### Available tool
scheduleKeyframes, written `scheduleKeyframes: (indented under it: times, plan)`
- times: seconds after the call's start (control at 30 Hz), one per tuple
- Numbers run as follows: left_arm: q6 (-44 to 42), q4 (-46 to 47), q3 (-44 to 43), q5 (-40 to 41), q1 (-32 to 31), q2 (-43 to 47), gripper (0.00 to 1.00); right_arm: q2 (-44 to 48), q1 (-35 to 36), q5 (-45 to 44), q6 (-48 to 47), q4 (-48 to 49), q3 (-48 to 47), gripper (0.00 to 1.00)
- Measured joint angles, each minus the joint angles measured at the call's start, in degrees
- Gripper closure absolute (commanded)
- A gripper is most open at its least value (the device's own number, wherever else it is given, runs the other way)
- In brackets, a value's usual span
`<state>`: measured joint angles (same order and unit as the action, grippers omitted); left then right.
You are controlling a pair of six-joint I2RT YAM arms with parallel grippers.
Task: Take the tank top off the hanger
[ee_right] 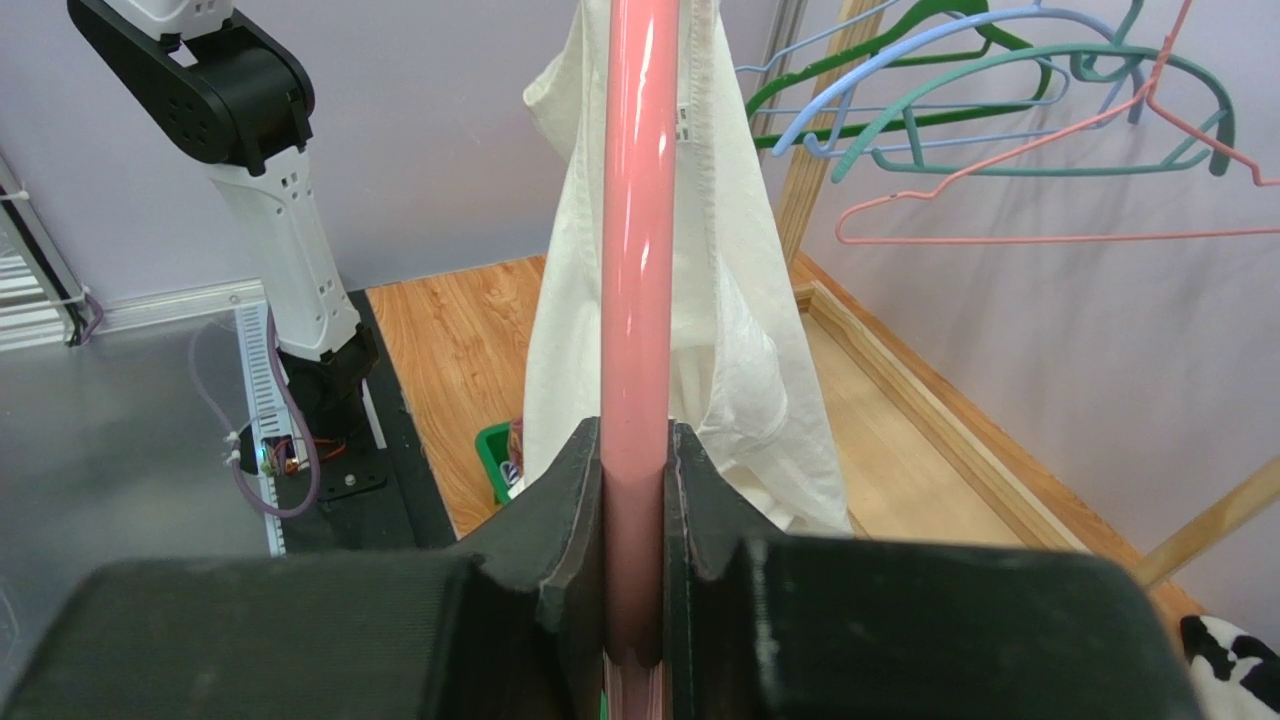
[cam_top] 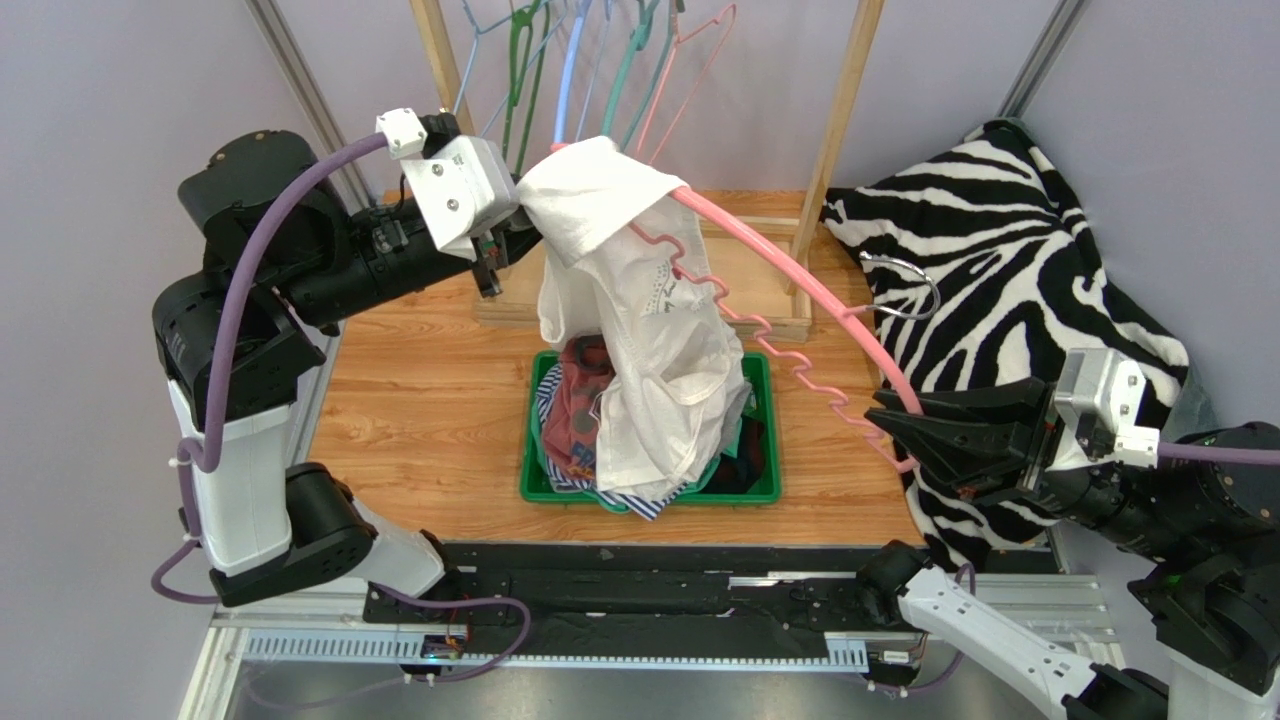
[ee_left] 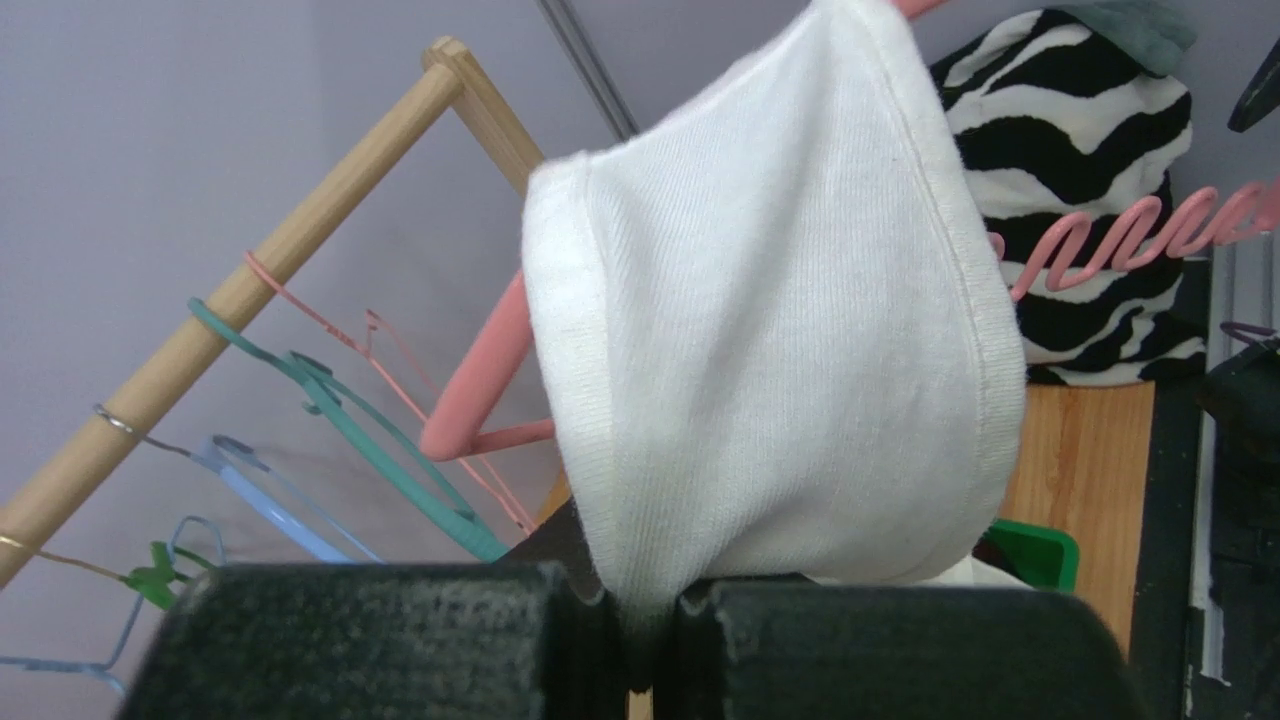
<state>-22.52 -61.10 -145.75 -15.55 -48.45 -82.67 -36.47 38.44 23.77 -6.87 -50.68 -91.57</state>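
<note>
A white tank top [cam_top: 639,315] hangs from a pink hanger [cam_top: 781,263] above the table. My left gripper [cam_top: 511,225] is shut on the top's upper strap; in the left wrist view the white fabric [ee_left: 781,330] is pinched between the jaws, with my left gripper [ee_left: 643,623] at the bottom edge. The pink hanger [ee_left: 481,405] pokes out beside the cloth. My right gripper [cam_top: 897,428] is shut on the hanger's lower end; in the right wrist view the pink bar [ee_right: 639,300] runs up from my right gripper [ee_right: 636,495], with the tank top [ee_right: 721,345] draped over it.
A green bin [cam_top: 756,458] of mixed clothes sits under the hanging top on the wooden table [cam_top: 421,390]. A wooden rack [cam_top: 842,113] at the back holds several coloured hangers [cam_top: 586,60]. A zebra-print cloth [cam_top: 992,270] covers the right side.
</note>
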Motion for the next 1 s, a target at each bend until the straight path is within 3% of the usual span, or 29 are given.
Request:
scheduleKeyframes:
  times: [0.2, 0.37, 0.83, 1.0]
  plan:
    - [-1.66, 1.68, -7.39, 3.17, -2.62, -3.52, 1.0, 3.65, 0.0, -2.4, 1.62, -4.11, 2.25, 1.0]
    - [-3.1, 4.59, -8.39, 7.89, -3.15, -5.18, 1.0, 4.94, 0.0, -1.33, 3.39, -8.94, 1.22, 1.0]
    - [-3.82, 10.91, -1.73, 17.14, -5.07, -8.15, 1.0, 9.03, -0.04, 5.75, 8.0, -18.25, 1.79, 1.0]
    - [-2.38, 13.2, 8.31, 21.44, -4.92, -7.98, 1.0, 7.93, -0.09, 4.26, 8.41, -20.74, -0.33, 1.0]
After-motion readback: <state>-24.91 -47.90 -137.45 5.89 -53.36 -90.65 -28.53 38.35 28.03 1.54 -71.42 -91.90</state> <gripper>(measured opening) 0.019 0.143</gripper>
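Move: The left hand already pinches the white tank top's shoulder edge. The pink hanger's left end lies about 6 cm ahead, 2 cm right and slightly above. The shirt's middle hangs roughly 7 cm right, 2 cm ahead and 20 cm below, over the green tray, whose middle is 8 cm right, 4 cm ahead and about 55 cm down. From the right hand, gripping the other end, that left end is some 23 cm left, 16 cm ahead and 11 cm up. Keeping its pinch on the tank top's shoulder, the left hand lifts the cloth about 4 cm, then carries it forward some 9 cm and rightward about 5, turning counter-clockwise and sinking below its starting height. The right hand keeps hold of the hanger and draws it back and down about 7 cm each way, a little to the right, fingers tilting downward. ##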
